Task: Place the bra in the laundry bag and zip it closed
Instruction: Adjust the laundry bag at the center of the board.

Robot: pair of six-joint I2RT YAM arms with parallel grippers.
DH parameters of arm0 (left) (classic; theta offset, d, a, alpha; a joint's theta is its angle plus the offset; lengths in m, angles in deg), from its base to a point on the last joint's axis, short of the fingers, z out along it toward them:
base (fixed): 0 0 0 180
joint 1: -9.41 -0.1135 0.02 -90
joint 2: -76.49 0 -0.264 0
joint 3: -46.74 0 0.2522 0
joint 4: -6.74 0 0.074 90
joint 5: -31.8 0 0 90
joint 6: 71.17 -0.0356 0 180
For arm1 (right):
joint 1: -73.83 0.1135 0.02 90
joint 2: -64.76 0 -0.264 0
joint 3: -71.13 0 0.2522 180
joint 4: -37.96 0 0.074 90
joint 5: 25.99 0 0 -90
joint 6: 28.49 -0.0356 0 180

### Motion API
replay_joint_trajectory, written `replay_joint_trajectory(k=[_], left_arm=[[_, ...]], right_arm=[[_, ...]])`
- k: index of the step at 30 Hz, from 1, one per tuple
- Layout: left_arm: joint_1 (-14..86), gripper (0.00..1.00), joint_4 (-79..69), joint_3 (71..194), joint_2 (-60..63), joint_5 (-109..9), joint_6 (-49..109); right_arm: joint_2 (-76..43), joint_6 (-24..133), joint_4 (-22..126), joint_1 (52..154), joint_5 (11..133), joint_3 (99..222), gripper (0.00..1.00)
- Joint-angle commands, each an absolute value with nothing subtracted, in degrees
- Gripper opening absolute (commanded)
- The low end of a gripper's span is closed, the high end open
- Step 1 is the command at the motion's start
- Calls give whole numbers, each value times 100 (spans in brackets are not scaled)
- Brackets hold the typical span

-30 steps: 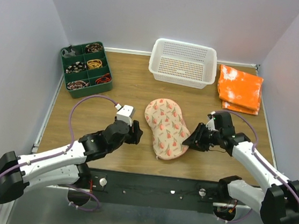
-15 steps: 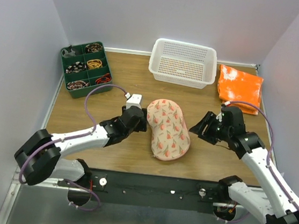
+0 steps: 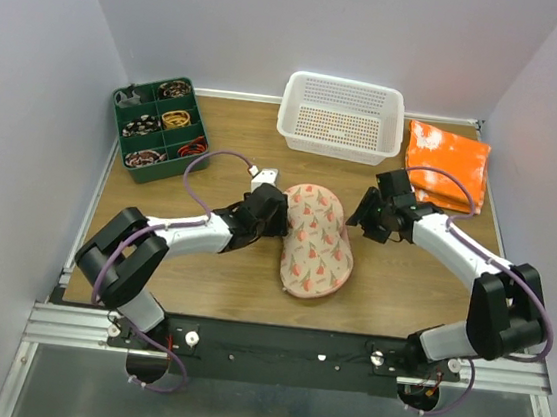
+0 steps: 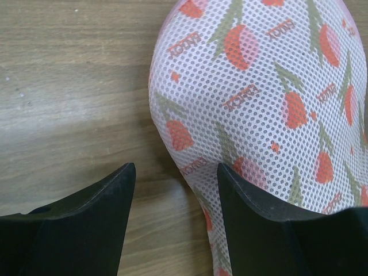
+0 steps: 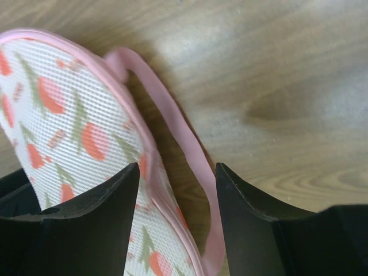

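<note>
The laundry bag, pale pink mesh with a red and green fruit print, lies closed on the table's middle. My left gripper is at its upper left edge. In the left wrist view this gripper is open and straddles the rim of the bag, with one finger over the mesh. My right gripper is at the bag's upper right. It is open around the bag's rim and a pink loop. The bra is out of view.
A white perforated basket stands at the back middle. An orange-and-white folded cloth lies at the back right. A green compartment tray of small items sits at the back left.
Both arms have swung inward and up to the bag's far end. The right gripper has opened wider. The bag's far end has shifted slightly right.
</note>
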State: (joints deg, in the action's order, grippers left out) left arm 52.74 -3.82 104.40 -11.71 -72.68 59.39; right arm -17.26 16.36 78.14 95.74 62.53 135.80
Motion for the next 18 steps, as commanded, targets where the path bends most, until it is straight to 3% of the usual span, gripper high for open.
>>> replay_joint_trajectory(k=[1,13,14,15,18], left_arm=[[5248,68,-158,10769,-1517,-6936,6006],[5248,68,-412,10840,-1010,-7173,5689],[5248,87,-551,10840,-895,-7165,5654],[5248,99,-613,10866,-772,-7164,5558],[5248,99,-1079,11024,-253,-7305,5277]], right_arm=[[-1961,1923,7555,9686,6189,13552,63],[-1645,1782,7633,9844,5900,13375,65],[-1601,1774,7773,9844,5700,13558,66],[-1549,1782,7826,9844,5593,13647,68],[-1355,1922,7950,9844,5058,13990,73]])
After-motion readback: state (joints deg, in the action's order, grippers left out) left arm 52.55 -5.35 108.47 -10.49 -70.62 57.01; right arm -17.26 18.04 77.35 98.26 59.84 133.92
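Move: The laundry bag lies flat between the hands, its middle about 7 cm right of and 4 cm back from the left hand point, roughly 3 cm lower; its left edge passes under those fingers. From the right hand the bag's middle is some 6 cm left, 5 cm back and 4 cm down. The white basket stands about 23 cm ahead and 9 cm right of the left hand; the orange cloth is about 14 cm ahead and 18 cm right of the right hand. The bag's far left edge gets a nudge to the right from the left hand, which slides about 2 cm right and 1.5 cm forward, then eases part-way back left, lifts some 3 cm clear and spreads its fingers wide. Beside the bag's right edge the right hand, fingers still apart, dips about 2.5 cm while drawing back and slightly left, then rises again. ##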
